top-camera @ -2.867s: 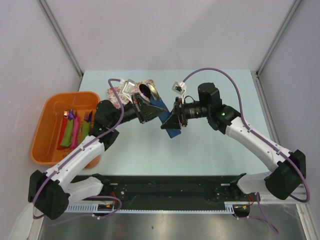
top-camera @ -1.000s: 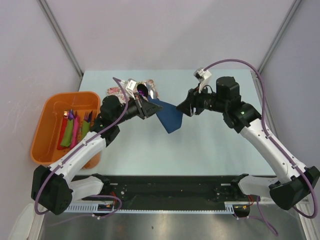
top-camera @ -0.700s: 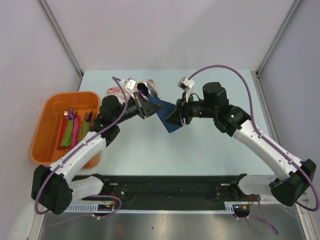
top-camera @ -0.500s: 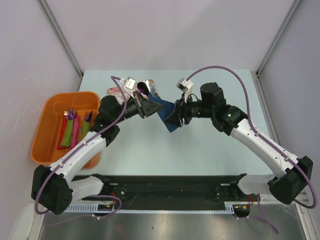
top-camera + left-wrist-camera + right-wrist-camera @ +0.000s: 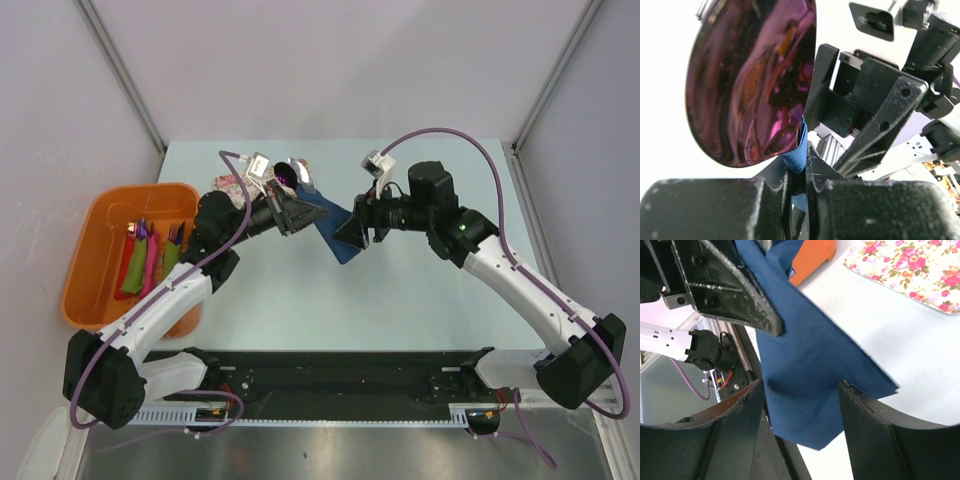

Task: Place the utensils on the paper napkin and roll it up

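The dark blue paper napkin point(image 5: 338, 238) hangs in the air over the table, and one corner of it point(image 5: 798, 150) is pinched in my left gripper point(image 5: 298, 212), which is shut. A glossy purple spoon bowl point(image 5: 752, 80) juts up out of the napkin right by the left fingers point(image 5: 816, 167). It also shows in the top view as the spoon bowl point(image 5: 290, 176). Its handle is hidden. My right gripper point(image 5: 802, 412) is open, its jaws standing either side of the napkin's hanging part point(image 5: 810, 375) without closing on it.
A floral tray point(image 5: 232, 184) lies at the back left of the table, under the left arm; the tray point(image 5: 912, 270) also shows in the right wrist view. An orange bin point(image 5: 95, 255) at the left holds red, pink and green rolls point(image 5: 148, 262).
My right gripper has moved a little to the right at the hanging napkin, and its jaws now stand wider. My left gripper has kept its hold on the napkin, shifting only slightly.
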Motion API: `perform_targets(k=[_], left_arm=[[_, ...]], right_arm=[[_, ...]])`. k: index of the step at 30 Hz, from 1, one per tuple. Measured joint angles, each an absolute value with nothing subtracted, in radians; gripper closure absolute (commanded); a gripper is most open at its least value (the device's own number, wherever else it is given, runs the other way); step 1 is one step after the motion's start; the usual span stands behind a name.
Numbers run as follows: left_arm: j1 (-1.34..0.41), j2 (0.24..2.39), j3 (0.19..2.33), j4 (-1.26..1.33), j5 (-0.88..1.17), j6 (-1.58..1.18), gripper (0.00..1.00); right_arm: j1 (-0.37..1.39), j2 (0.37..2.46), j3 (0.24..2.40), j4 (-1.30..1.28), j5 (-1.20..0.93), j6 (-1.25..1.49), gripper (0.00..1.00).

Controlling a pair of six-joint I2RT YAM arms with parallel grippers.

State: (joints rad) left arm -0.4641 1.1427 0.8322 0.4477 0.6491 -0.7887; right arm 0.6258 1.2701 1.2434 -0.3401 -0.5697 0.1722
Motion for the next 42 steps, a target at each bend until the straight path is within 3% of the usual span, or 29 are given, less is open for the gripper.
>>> perform_targets(k=[16, 27, 30, 33, 34, 37, 38, 41, 42], left_arm=[[-0.465, 1.143, 0.832, 0.494, 0.685, -0.825, 1.0], [-0.465, 1.143, 0.83, 0.558, 0.718, -0.858, 1.0], [-0.465, 1.143, 0.83, 0.567, 0.73, -0.865, 1.0], [-0.465, 1.143, 0.83, 0.57, 0.738, -0.867, 1.0], [-0.465, 1.143, 0.83, 0.571, 0.74, -0.873, 1.0], [-0.465, 1.135, 0.83, 0.574, 0.741, -0.887, 0.79], [-0.465, 1.131, 0.83, 0.57, 0.739, -0.89, 0.6], [-0.465, 1.125, 0.829, 0.558, 0.72, -0.882, 0.34], [-0.462, 1.121, 0.826, 0.554, 0.714, -0.882, 0.3]], right_arm=[[0.636, 1.28, 1.241, -0.294, -0.635, 0.191, 0.4], [0.635, 1.289, 1.225, -0.242, -0.724, 0.253, 0.58], [0.635, 1.289, 1.214, -0.218, -0.757, 0.284, 0.73], [0.633, 1.289, 1.207, -0.202, -0.784, 0.309, 0.97], [0.632, 1.289, 1.208, -0.198, -0.791, 0.313, 1.0], [0.628, 1.289, 1.207, -0.188, -0.809, 0.326, 1.0], [0.628, 1.289, 1.208, -0.185, -0.813, 0.33, 1.0], [0.628, 1.288, 1.208, -0.174, -0.797, 0.348, 1.0], [0.629, 1.288, 1.208, -0.173, -0.787, 0.359, 1.0]])
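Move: The napkin's loose tail hangs about 4 cm to the left and 2 cm back from the open right hand, near its height. From the left hand, which still pinches the bundle, the tail is some 4 cm back, 4 cm right and 4 cm lower; the purple spoon head is about 7 cm ahead, 6 cm left and slightly above, the silver utensil's head 8 cm ahead, 3 cm left. The right goes about 4 cm back, left and up, pinching the napkin's tail; the left rises, then opens. ##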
